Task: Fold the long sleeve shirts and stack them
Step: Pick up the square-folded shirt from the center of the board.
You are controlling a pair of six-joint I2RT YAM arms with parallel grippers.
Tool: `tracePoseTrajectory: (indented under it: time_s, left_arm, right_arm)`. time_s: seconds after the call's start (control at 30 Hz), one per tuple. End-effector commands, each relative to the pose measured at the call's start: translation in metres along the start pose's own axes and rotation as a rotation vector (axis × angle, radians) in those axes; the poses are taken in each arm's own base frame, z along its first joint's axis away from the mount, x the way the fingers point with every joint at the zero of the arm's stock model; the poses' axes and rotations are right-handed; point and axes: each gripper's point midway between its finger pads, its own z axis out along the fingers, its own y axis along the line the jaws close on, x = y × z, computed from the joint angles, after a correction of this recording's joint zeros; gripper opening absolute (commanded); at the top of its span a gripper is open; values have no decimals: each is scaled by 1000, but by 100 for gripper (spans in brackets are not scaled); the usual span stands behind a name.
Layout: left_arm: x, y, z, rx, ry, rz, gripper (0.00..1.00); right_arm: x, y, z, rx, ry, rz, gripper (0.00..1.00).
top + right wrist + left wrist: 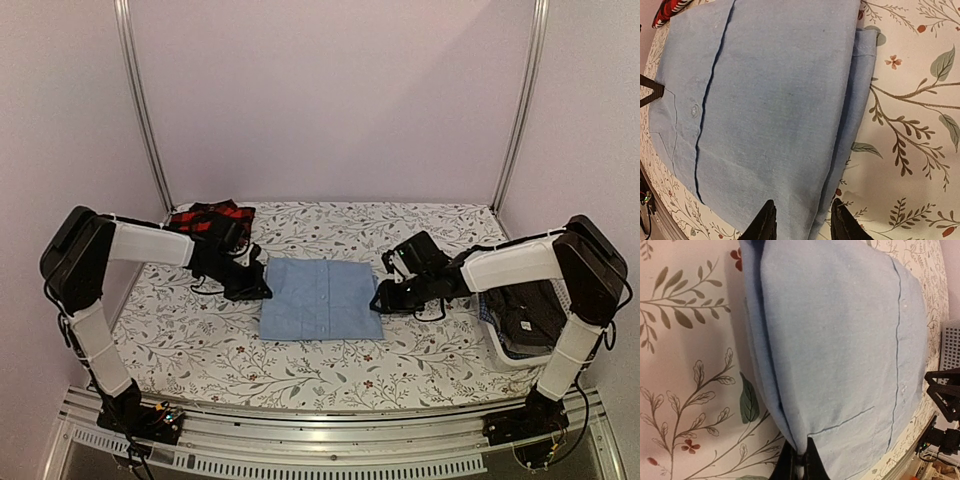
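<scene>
A light blue long sleeve shirt [322, 298] lies folded into a rectangle in the middle of the table. My left gripper [262, 290] is at its left edge. In the left wrist view this gripper [802, 457] is shut on a pinch of the blue cloth [840, 340]. My right gripper [380, 300] is at the shirt's right edge. In the right wrist view it [802, 220] stands open, its two fingers low on either side of the folded edge of the shirt [770, 100]. A red-and-black plaid shirt [205, 217] lies bunched at the back left.
A white plastic basket [497, 340] at the right edge holds dark shirts [525, 315]. A floral cloth [330, 365] covers the table. The plaid shirt [670, 10] shows at the top left corner of the right wrist view, and the basket [952, 340] at the right edge of the left wrist view.
</scene>
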Motion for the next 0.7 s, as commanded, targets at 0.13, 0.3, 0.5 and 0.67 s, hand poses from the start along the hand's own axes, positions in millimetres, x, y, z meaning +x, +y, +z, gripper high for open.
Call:
tracePoseTrajectory:
  time_s: [0.13, 0.3, 0.5, 0.67]
  left_arm:
    - [1, 8, -33, -33, -3, 32, 0]
    - [-6, 7, -56, -39, -13, 70, 0]
    - [-10, 4, -76, -31, -4, 111, 0]
    - [-13, 5, -87, -30, -2, 121, 0]
  right_arm:
    - [-27, 19, -19, -27, -74, -21, 34]
    - [-39, 40, -11, -70, -78, -42, 20]
    - [-48, 57, 17, -99, -57, -49, 13]
    - [-44, 61, 47, -104, -8, -45, 10]
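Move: The left gripper already pinches the near-left edge of the square-folded blue shirt, whose middle lies about 13 cm to its right, 1 cm back and 2 cm lower. From the open right gripper, the shirt's middle lies some 13 cm left, 1 cm ahead and 3 cm down, its right edge just below the fingers. The red plaid cloth is roughly 18 cm ahead and 12 cm left of the left gripper. Keep the left gripper shut on the shirt's left edge and lift it about 5 cm while drawing it nearly as far to the left. Bring the right gripper after the sliding right edge, some 7 cm left and 4 cm forward in an arc that rises and then starts down, narrowing its fingers most of the way; it ends over the shirt just inside that edge. ##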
